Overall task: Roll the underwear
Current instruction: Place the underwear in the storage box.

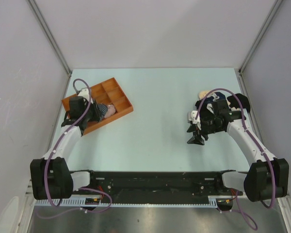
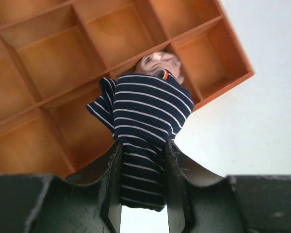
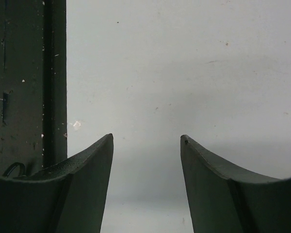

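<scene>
My left gripper [image 2: 143,145] is shut on a rolled navy underwear with thin white stripes [image 2: 145,109], holding it over the orange tray [image 2: 48,63]. Behind the roll, a pale pink-beige underwear [image 2: 157,62] lies in a tray compartment. From above, the left gripper [image 1: 93,111] sits at the tray's [image 1: 117,92] near edge with the striped roll [image 1: 103,110] beside the pink one [image 1: 111,111]. My right gripper [image 1: 196,138] stands open over bare table, its jaws wide with nothing between them [image 3: 146,138]. A small pile of underwear [image 1: 204,95] lies at the right, partly hidden by the right arm.
The tray has several compartments that hold nothing [image 2: 121,34]. White walls stand close at the left, right and back of the table. A dark strip [image 3: 24,82] runs down the left side of the right wrist view.
</scene>
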Tool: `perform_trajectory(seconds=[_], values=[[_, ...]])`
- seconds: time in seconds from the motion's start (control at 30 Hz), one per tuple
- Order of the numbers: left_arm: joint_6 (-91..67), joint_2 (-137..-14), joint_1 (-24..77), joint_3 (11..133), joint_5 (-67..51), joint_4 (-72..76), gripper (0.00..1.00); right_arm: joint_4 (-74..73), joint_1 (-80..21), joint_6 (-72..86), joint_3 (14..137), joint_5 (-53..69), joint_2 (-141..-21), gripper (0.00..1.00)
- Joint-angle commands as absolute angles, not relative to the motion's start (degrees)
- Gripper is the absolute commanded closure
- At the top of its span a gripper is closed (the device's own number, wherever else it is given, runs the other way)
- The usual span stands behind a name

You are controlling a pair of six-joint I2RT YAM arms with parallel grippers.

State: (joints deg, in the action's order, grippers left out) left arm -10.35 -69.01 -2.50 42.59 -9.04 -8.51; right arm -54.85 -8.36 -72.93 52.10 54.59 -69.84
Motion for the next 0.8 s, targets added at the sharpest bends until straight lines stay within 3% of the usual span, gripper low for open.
perform_trajectory(seconds=[0.0, 0.77], values=[[-5.46, -70.22, -5.01, 45.35, -7.03, -10.11, 1.00, -56.34, -8.09, -74.62, 53.79, 57.04, -70.14, 0.39], [-2.55, -79.18, -8.61, 45.17, -7.03, -2.81, 1.00, -57.22, -7.47, -75.76, 53.79, 57.22, -72.60, 0.39]])
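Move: The left hand already holds the striped underwear above the storage box. The empty front-row compartment it is taken to lies about 4 cm ahead, 3 cm to the left and some 12 cm below. The pink underwear roll sits in the next compartment, roughly 7 cm ahead and 4 cm right, with an empty compartment beyond it, about 11 cm ahead and 11 cm right. From the idle right hand, the target compartment is around 60 cm left and 17 cm ahead. The left hand keeps the striped underwear pinched between its fingers and carries it left and down together, about 4.5 cm each way, off the side of the pink roll and towards the empty compartment just left of it, the fingers tipping several degrees further down on the way. The leftward and downward travel eases off after the first half second, and the hand then only creeps about a centimetre forward over the compartment, the fingers never opening. ##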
